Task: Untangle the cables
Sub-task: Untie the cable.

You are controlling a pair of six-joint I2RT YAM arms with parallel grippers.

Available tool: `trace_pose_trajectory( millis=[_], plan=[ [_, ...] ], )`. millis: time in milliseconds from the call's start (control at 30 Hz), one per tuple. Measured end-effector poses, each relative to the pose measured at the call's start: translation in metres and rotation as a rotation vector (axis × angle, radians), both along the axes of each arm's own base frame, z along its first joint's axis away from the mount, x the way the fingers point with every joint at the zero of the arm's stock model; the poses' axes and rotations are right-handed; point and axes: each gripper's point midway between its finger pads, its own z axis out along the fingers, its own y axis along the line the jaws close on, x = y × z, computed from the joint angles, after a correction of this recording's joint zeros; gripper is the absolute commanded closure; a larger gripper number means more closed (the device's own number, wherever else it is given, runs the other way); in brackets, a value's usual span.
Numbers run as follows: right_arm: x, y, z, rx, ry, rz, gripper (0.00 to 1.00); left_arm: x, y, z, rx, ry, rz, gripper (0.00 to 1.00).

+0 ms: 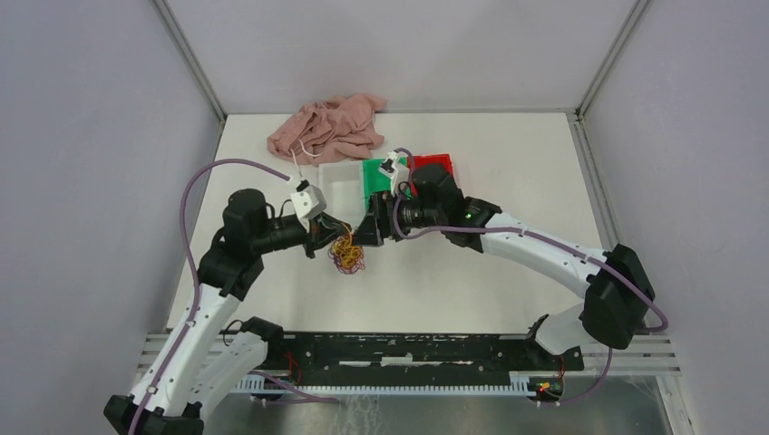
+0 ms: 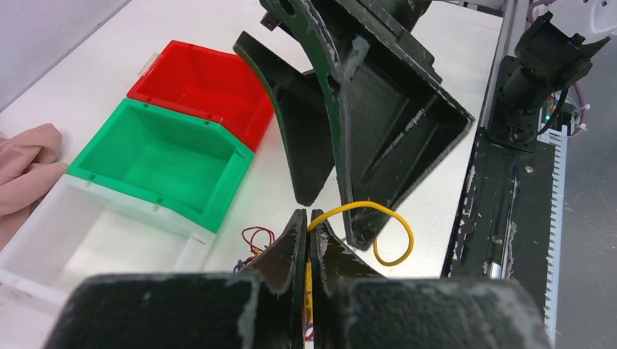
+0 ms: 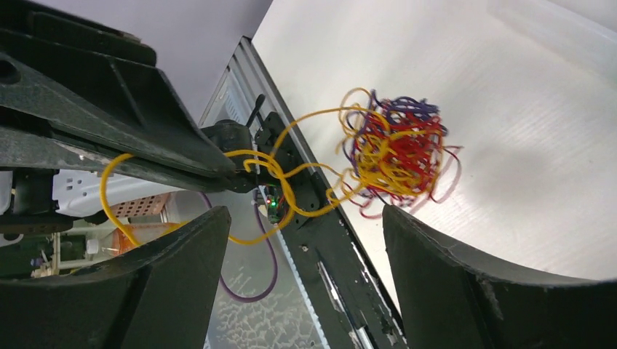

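The cables are a small tangle of yellow, red and purple strands near the table's middle. In the right wrist view the tangle trails by yellow strands from the left gripper's tips. My left gripper is shut on a yellow cable, which loops out to the right of its jaws. My right gripper faces it closely from the right, open, with nothing between its fingers. A yellow loop passes just beyond its fingertips.
A red bin, a green bin and a white bin stand in a row behind the grippers. A pink garment lies at the back. A black rail runs along the near edge.
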Motion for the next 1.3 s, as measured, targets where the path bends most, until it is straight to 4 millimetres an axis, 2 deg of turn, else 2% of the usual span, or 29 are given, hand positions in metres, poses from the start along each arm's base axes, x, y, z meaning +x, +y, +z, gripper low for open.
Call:
trace_pose_trajectory(
  millis=[200,333,633,767,1000,1067,1133,1300],
  plan=[
    [-0.007,0.020,0.004,-0.005,-0.049,0.042,0.15,0.000,-0.002,0.004,-0.001,-0.001,-0.009,0.97],
    [-0.007,0.027,-0.002,-0.023,-0.059,0.040,0.15,0.000,-0.003,0.011,-0.009,-0.012,-0.009,0.97],
    [0.005,0.030,-0.022,-0.078,-0.055,-0.028,0.21,-0.001,-0.007,0.040,-0.069,0.005,-0.003,0.97],
    [0.013,0.033,-0.023,-0.073,-0.061,-0.072,0.23,-0.003,-0.010,0.046,-0.091,0.050,-0.010,0.97],
    [0.018,0.029,-0.041,-0.062,-0.053,-0.135,0.23,-0.010,-0.010,0.050,-0.107,0.127,0.002,0.97],
    [0.017,0.025,-0.051,-0.070,-0.048,-0.150,0.22,-0.012,-0.010,0.056,-0.114,0.136,0.003,0.97],
    [0.016,0.019,-0.065,-0.094,-0.037,-0.165,0.21,-0.014,-0.010,0.070,-0.132,0.119,-0.001,0.97],
    [0.009,-0.015,-0.126,-0.246,0.019,-0.225,0.21,-0.024,-0.009,0.122,-0.189,-0.018,-0.034,0.97]
  ],
)
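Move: The tangle hangs from the yellow cable pinched in the left fingers, its middle about 11 cm straight below the left hand. From the right hand, open beside the left one, the tangle's middle lies some 4 cm to the left, 1 cm ahead and 10 cm down. On the table the white box stands about 23 cm ahead, 7 cm to the left and 21 cm lower; the green box is level with it in reach, 5 cm to the right. Upward goes the left hand, about 12 cm in two stages with the faster one last, easing slightly back and keeping its pinch on the yellow cable. The right hand first edges 3 cm left, then sinks some 12 cm to the tangle while swinging back to the right; its fingers stay wide open, tip down about 15 degrees and turn a little clockwise. ##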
